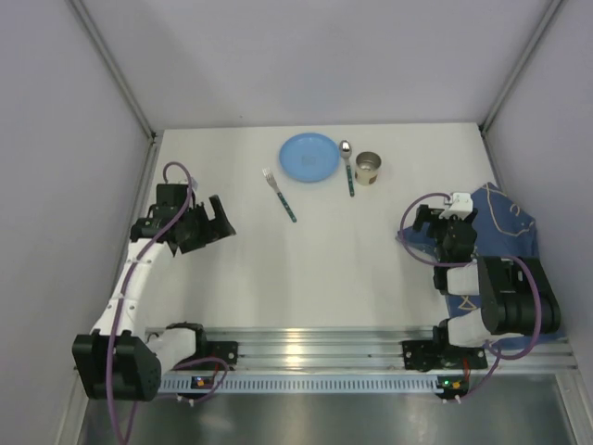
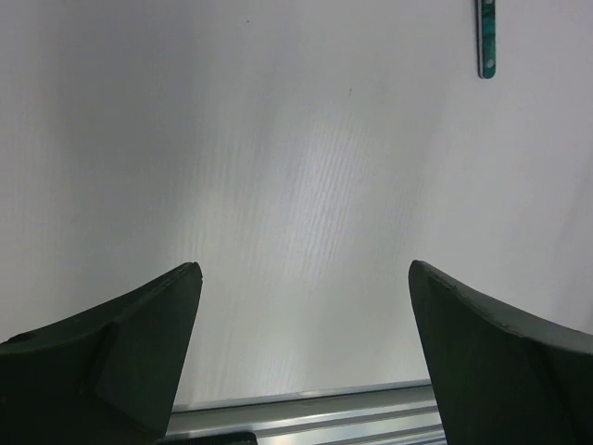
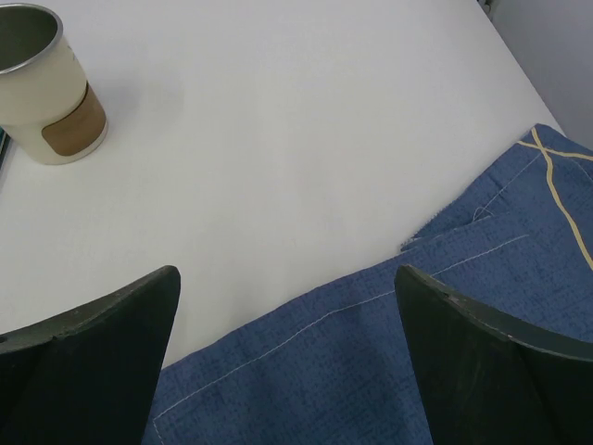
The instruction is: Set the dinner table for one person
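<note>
The white dinner table (image 1: 352, 269) holds a blue plate (image 1: 309, 157) at the far middle. A fork (image 1: 279, 194) with a green handle lies to the plate's left. A spoon (image 1: 347, 165) and a cream metal cup (image 1: 369, 168) are to its right. My left gripper (image 1: 218, 222) is open and empty over bare table at the left; the left wrist view (image 2: 306, 278) shows only the fork's handle end (image 2: 485, 42). My right gripper (image 1: 441, 219) is open and empty just above the edge of a dark blue cloth (image 1: 505, 232). The right wrist view (image 3: 287, 278) shows the cloth (image 3: 371, 362) between the fingers and the cup (image 3: 42, 88) at far left.
The ribbed aluminium rail (image 1: 315, 348) runs along the near edge, with both arm bases on it. Grey walls close in the table at left, right and back. The cloth lies crumpled at the table's right edge.
</note>
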`<state>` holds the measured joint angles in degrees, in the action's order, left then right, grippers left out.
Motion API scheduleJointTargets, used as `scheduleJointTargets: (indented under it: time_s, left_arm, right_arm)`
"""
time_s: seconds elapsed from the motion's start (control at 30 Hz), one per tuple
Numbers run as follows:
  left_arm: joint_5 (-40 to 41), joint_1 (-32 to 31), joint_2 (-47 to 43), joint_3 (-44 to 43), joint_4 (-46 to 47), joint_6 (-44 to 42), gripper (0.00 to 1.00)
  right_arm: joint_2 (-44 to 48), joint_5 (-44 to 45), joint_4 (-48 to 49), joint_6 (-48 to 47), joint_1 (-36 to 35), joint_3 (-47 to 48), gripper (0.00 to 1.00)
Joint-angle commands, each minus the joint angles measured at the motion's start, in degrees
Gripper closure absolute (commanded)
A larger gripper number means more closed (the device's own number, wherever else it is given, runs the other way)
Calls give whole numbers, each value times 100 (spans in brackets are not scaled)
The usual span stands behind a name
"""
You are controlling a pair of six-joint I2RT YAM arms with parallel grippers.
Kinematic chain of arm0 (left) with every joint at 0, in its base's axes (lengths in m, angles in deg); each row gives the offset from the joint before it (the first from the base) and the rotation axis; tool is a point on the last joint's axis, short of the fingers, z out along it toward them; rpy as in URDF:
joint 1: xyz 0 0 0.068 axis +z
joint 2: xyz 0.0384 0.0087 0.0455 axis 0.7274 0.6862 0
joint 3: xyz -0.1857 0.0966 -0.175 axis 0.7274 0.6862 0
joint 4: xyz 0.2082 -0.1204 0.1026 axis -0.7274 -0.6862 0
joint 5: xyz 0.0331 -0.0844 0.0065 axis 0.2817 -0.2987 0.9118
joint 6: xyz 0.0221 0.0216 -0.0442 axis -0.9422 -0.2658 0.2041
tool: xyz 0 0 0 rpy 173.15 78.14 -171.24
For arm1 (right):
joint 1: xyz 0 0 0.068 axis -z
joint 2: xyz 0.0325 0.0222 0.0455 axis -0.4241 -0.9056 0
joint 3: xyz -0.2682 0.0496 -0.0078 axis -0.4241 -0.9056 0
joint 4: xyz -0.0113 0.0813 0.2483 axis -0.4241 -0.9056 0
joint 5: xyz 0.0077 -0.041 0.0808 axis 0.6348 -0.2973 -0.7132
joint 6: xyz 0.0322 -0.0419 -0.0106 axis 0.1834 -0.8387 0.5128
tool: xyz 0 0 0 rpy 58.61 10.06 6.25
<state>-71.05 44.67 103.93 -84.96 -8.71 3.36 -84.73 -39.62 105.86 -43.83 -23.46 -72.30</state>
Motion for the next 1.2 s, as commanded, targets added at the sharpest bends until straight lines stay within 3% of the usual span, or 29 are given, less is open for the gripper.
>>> scheduleJointTargets:
  time_s: [0.0,0.37,0.57,0.67,0.7,0.73,0.8,0.83,0.87,0.93,1.0,1.03,1.1,1.13,1.17]
  left_arm:
    - [407,-11,26,-177,-268,-112,1]
    - [707,-20,-264,-27,-207,46,1]
    - [1374,-20,-388,-10,-241,389,2]
    - [1209,-20,-397,-1,13,573,1]
    - [1234,-20,-370,-44,187,661,1]
    - [1252,-20,-335,-175,241,810,1]
    - [1365,-28,-55,-404,312,890,1]
    - [1419,-63,94,-658,312,916,1]
    - [1454,-90,331,-765,347,925,1]
    - [1455,-212,604,-949,600,943,1]
    - [1446,-344,1050,-1046,707,969,1]
    - [1472,-536,1210,-1160,751,1021,1]
    - [1568,-948,1701,-1301,848,1048,1]
    - [1638,-1099,1887,-1476,840,1066,1]
    - [1735,-1231,2037,-1556,840,1075,1]
  right_arm:
    - [-1,-19,384,37,-40,153,0]
    - [-10,-239,244,-16,-93,232,0]
    - [-19,-221,235,-7,-93,249,0]
    - [103,6,130,-148,-119,302,0]
    - [296,146,-166,-209,-119,415,0]
    - [550,122,-1414,-288,-319,625,0]
    - [1094,130,-3018,-176,-505,1818,0]
    - [1184,-52,-4609,269,-532,2327,0]
    - [1211,-167,-5260,422,-558,3307,0]
    - [1133,-91,-5968,1112,-541,3842,0]
    - [818,515,-6362,2551,-454,3905,0]
    - [651,-571,-6983,2985,-288,4019,0]
    - [47,-1283,-7828,2998,162,4676,3]
    - [-62,-928,-8695,3007,110,4888,4]
    - [-71,-698,-8956,3016,-38,5012,3]
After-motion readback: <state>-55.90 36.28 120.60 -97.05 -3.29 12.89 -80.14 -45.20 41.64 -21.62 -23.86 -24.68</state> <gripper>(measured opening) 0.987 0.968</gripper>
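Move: The fork lies about 18 cm ahead of the left hand, 19 cm to its right and 14 cm below; the plate is roughly 31 cm ahead of that hand and 29 cm right. The mug stands some 19 cm ahead of the right hand, 28 cm to its left and 4 cm below; the spoon is about 21 cm ahead and 35 cm left of the right hand, and the blue cloth's middle about 8 cm back and 10 cm right. The blue cloth is left behind as the open right hand waits, then rises quickly some 15 cm and goes 7 cm forward, nearer the mug, rolling its left side up and finally dipping slightly. Towards the fork, the open left hand first drifts 3 cm left, then swings about 8 cm forward and bends right, sinking a little at the end. ##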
